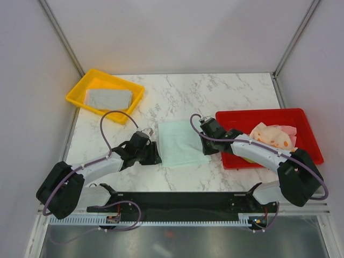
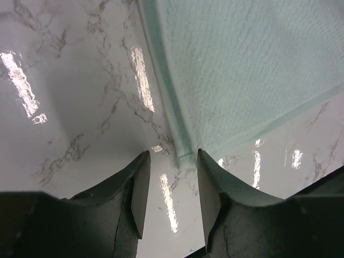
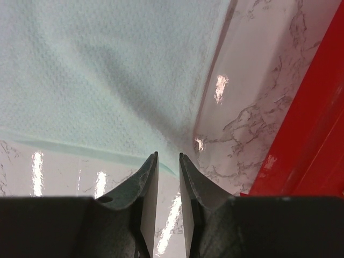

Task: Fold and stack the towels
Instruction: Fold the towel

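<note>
A mint green towel lies flat and folded on the marble table between my two arms. My left gripper sits low at its near left corner. In the left wrist view that corner lies just ahead of the open, empty left gripper. My right gripper is at the towel's near right corner. Its jaws stand narrowly open with nothing between them, and the mint towel's edge is right in front. A grey towel lies in the yellow tray. Cream-and-orange and pink towels lie bunched in the red tray.
The yellow tray stands at the back left. The red tray stands at the right, its wall close beside my right gripper. White enclosure walls surround the table on three sides.
</note>
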Robot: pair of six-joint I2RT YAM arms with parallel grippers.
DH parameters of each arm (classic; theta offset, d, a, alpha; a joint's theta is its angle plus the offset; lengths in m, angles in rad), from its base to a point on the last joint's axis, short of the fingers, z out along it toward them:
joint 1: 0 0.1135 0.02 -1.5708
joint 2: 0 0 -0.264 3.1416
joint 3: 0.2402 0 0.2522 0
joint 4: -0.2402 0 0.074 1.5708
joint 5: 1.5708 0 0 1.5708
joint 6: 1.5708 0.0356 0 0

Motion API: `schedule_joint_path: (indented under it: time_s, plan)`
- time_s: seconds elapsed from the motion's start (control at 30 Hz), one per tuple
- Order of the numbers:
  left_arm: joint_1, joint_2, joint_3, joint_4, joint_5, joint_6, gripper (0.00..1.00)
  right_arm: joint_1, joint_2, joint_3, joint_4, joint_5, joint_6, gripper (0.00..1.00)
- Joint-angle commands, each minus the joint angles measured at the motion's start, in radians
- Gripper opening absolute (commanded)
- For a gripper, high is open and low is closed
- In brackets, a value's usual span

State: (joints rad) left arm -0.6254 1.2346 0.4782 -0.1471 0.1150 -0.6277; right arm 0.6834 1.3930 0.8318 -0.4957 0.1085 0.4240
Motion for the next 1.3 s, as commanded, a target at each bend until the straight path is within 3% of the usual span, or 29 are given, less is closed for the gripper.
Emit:
schedule_joint_path:
  time_s: [0.0,0.23,0.6,0.8,0.9,1.0,1.17,1.27]
  plan:
    - [-0.010,0.002,0.026,0.043,0.006,-0.043,0.47,0.004,-0.022,-0.013,0.048,0.023,0.015,0.29]
    - [-0.031,-0.050,0.028,0.043,-0.026,-0.095,0.45,0.002,-0.034,-0.034,0.062,0.020,0.016,0.27]
    - [-0.086,0.072,0.069,0.054,-0.055,-0.138,0.43,0.004,-0.034,-0.059,0.083,0.020,0.009,0.26]
    - [-0.085,0.104,0.082,0.031,-0.071,-0.136,0.34,0.004,-0.040,-0.062,0.082,0.022,-0.001,0.25]
    - [-0.086,0.106,0.089,-0.005,-0.081,-0.127,0.12,0.004,-0.043,-0.062,0.080,0.023,-0.002,0.25]
    - [-0.086,0.080,0.114,-0.071,-0.100,-0.112,0.03,0.004,-0.049,-0.059,0.075,0.025,-0.004,0.25]
    - [-0.086,0.075,0.188,-0.216,-0.132,-0.052,0.02,0.004,-0.038,-0.043,0.071,0.017,-0.004,0.25]
    - [-0.086,0.072,0.154,-0.217,-0.167,-0.067,0.02,0.013,-0.031,-0.057,0.083,0.011,0.007,0.25]
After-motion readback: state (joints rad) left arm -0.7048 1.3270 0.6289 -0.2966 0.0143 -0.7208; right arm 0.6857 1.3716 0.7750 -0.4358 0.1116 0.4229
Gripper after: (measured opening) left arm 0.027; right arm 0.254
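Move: The near-left corner of the half-folded mint towel lies about 2 cm to the right of the left hand's open fingertips, level with them fore and aft and some 1 cm below. The towel's middle is roughly 8 cm ahead of that hand and 10 cm to its right. From the right hand, the near-right corner is about 1 cm back, 1 cm to the right and 2 cm below, with the red box centred some 20 cm to its right and 6 cm ahead. The left hand shifts about 2.5 cm to the right with a small hop over to the towel's near-left corner, sinks to it and shuts its half-open fingers to pinch the upper layer there, then lifts about 1.5 cm while drawing back to the left and slightly forward. The right hand sinks about 1 cm towards the near-right corner and waits there, fingers still slightly open, not gripping. ##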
